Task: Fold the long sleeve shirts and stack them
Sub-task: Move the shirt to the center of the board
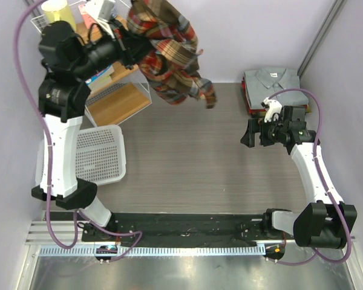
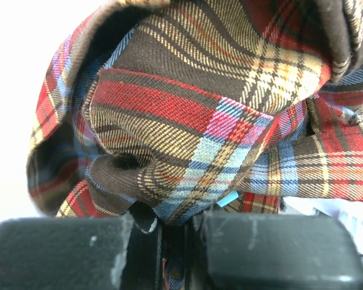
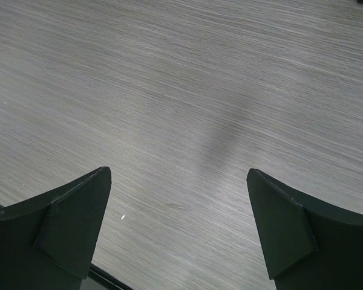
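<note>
A red, dark brown and cream plaid long sleeve shirt (image 1: 172,60) hangs bunched in the air over the table's back left. My left gripper (image 1: 130,45) is shut on it. In the left wrist view the plaid shirt (image 2: 187,109) fills the frame, and a fold is pinched in the left gripper (image 2: 178,226). A stack of folded shirts, the topmost grey with a collar (image 1: 272,81), lies at the back right. My right gripper (image 1: 249,134) hovers in front of that stack. In the right wrist view the right gripper (image 3: 178,199) is open over bare table.
A white perforated tray (image 1: 100,154) lies at the left beside the left arm. Behind it stands a wire rack with a wooden board (image 1: 118,99) and a yellow object (image 1: 59,12). The grey wood-grain table (image 1: 187,163) spans the middle.
</note>
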Controlling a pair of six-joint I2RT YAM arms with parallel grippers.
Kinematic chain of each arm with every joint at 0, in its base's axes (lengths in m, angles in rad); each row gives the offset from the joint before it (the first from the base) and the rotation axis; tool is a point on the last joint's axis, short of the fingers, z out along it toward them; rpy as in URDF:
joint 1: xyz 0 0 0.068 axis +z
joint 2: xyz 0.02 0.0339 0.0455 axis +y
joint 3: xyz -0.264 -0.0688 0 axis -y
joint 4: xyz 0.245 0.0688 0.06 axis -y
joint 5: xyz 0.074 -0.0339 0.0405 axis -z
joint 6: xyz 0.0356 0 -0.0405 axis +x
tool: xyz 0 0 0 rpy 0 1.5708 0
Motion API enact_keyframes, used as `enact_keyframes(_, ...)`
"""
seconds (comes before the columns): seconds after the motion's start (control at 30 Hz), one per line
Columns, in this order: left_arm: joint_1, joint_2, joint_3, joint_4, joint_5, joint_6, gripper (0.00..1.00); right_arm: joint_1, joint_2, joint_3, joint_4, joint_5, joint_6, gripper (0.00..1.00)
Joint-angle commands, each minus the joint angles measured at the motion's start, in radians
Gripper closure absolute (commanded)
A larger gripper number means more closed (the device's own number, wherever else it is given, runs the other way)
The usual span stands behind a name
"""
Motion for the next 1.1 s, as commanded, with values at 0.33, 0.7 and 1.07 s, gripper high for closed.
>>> enact_keyframes(0.33, -0.550, -0.203, -0.845, 0.005, -0.518, 0.269, 0.46, -0.064, 0.067, 0.098, -0.024, -0.039, 0.006, 0.00)
enact_keyframes(0.7, -0.219, -0.165, -1.149, -0.158, -0.261, 0.454, 0.11, -0.036, 0.154, 0.161, -0.197, -0.108, -0.133, 0.00)
enact_keyframes(1.07, -0.178, 0.034, -1.187, -0.167, -0.261, 0.644, 0.13, 0.227, 0.286, 0.103, -0.308, 0.070, -0.233, 0.04)
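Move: The left hand grips the plaid shirt high up; the board's centre lies about 60 cm below it, some 9 cm to its right and 2 cm back. The emptied basket stands roughly 29 cm to this hand's left, 3 cm back and 57 cm below. From the open right hand the bunched shirt is about 27 cm to the left, 5 cm ahead and 35 cm higher, while the folded stack lies 17 cm ahead, 6 cm right and 14 cm below. The left hand whips the shirt down towards the board, first edging forward, then sweeping back and to the right and opening wide on the way to let it go, before swinging back left and somewhat forward while still sinking, some 50 cm down in all, its fingers tipping about 70 degrees to point down over the shirt's left part. The right hand barely shifts at first, then reaches about 5 cm left and 5 cm down with a little back, tipping further down with its fingers still open, to come in over the shirt's right part. ##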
